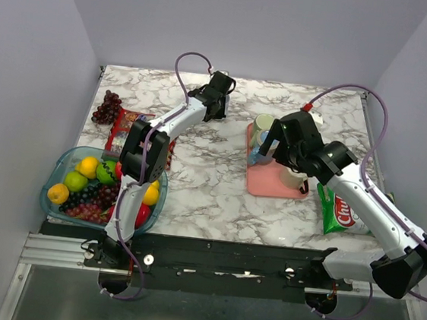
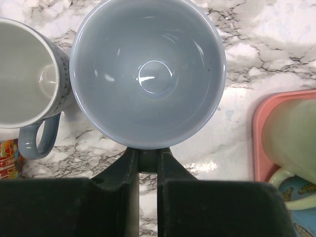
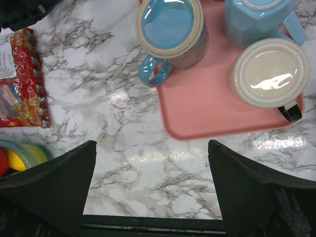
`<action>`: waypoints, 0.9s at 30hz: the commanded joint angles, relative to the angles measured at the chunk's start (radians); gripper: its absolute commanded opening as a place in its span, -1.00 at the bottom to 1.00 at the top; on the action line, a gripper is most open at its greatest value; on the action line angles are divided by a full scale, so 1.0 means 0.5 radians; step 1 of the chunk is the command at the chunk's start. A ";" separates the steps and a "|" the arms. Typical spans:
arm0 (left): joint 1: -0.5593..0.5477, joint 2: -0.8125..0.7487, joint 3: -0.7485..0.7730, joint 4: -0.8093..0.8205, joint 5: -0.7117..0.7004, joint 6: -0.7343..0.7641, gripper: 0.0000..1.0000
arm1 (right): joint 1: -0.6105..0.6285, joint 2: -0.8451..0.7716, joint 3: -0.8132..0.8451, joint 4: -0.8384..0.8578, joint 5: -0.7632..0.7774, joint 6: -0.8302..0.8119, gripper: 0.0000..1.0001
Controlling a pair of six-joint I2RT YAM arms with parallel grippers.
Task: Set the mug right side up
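A pale blue mug (image 2: 148, 74) stands upright on the marble, mouth up, in the left wrist view. My left gripper (image 2: 147, 155) is shut on its handle at the near side; in the top view the left gripper (image 1: 212, 99) sits far back and hides the mug. My right gripper (image 3: 152, 145) is open and empty high above the pink tray (image 3: 207, 108). On the tray a blue-handled mug (image 3: 168, 27) and a cream mug (image 3: 269, 71) stand upside down beside a light blue mug (image 3: 256, 19).
A second upright mug with a blue handle (image 2: 24, 74) touches the pale blue mug's left side. A green mug (image 2: 291, 138) is on the tray. Grapes (image 1: 108, 107), a snack packet (image 1: 129, 128) and a fruit bowl (image 1: 55, 178) lie left; a chips bag (image 1: 338, 211) lies right.
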 commanded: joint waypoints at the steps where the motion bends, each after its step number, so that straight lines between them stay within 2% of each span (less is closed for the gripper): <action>1: -0.013 0.042 0.076 0.136 -0.162 0.013 -1.00 | -0.013 0.023 0.040 -0.042 0.007 -0.037 1.00; 3: -0.019 0.048 0.079 0.136 -0.153 0.029 -0.96 | -0.020 0.023 0.030 -0.042 0.001 -0.031 1.00; 6: -0.029 0.049 0.064 0.139 -0.147 0.044 -0.61 | -0.026 0.035 0.021 -0.055 0.001 -0.016 1.00; 7: -0.029 0.042 0.049 0.145 -0.144 0.050 -0.42 | -0.026 0.045 0.027 -0.067 -0.002 -0.016 1.00; 9: -0.032 0.033 0.039 0.148 -0.125 0.059 -0.26 | -0.029 0.054 0.039 -0.085 0.004 -0.010 1.00; 10: -0.035 0.015 0.036 0.148 -0.101 0.062 -0.08 | -0.029 0.072 0.049 -0.110 0.007 -0.010 1.00; 15: -0.050 -0.105 0.030 0.130 0.037 0.102 0.22 | -0.029 0.143 0.107 -0.165 0.013 0.021 1.00; 16: -0.050 -0.160 0.018 0.124 0.052 0.108 0.38 | -0.032 0.155 0.113 -0.165 0.010 0.021 1.00; 21: -0.053 -0.387 -0.108 0.102 0.135 0.072 0.62 | -0.029 0.296 0.177 -0.137 0.026 0.012 1.00; 24: -0.053 -0.617 -0.206 0.087 0.157 0.063 0.70 | -0.029 0.418 0.220 -0.174 0.035 0.131 0.99; 27: -0.053 -0.902 -0.335 0.087 0.077 0.099 0.88 | -0.029 0.526 0.279 -0.168 0.044 0.235 0.98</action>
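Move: The grey-blue mug, already upright and held by its handle in the left hand, has its bare spot of table about 6 cm ahead of that hand and 6 cm below. A patterned mug stands 11 cm left and 5 cm ahead; the green mug on the tray is some 18 cm right and 1 cm ahead. For the right hand the blue mug is about 14 cm straight ahead, 14 cm down, with the light-blue mug 11 cm right of it, the cream mug 12 cm right and 7 cm nearer, and the green mug 7 cm beyond and 2 cm left. The grey-blue mug is eased down the last 1.5 cm onto the table by the left hand, which pauses while its fingers spread from the handle almost fully, then climbs about 11 cm off it, drawing back a little. Meanwhile the right hand, fingers kept wide open, sinks about 4 cm and then eases forward towards the blue mug, its fingers tipping slightly farther down. ##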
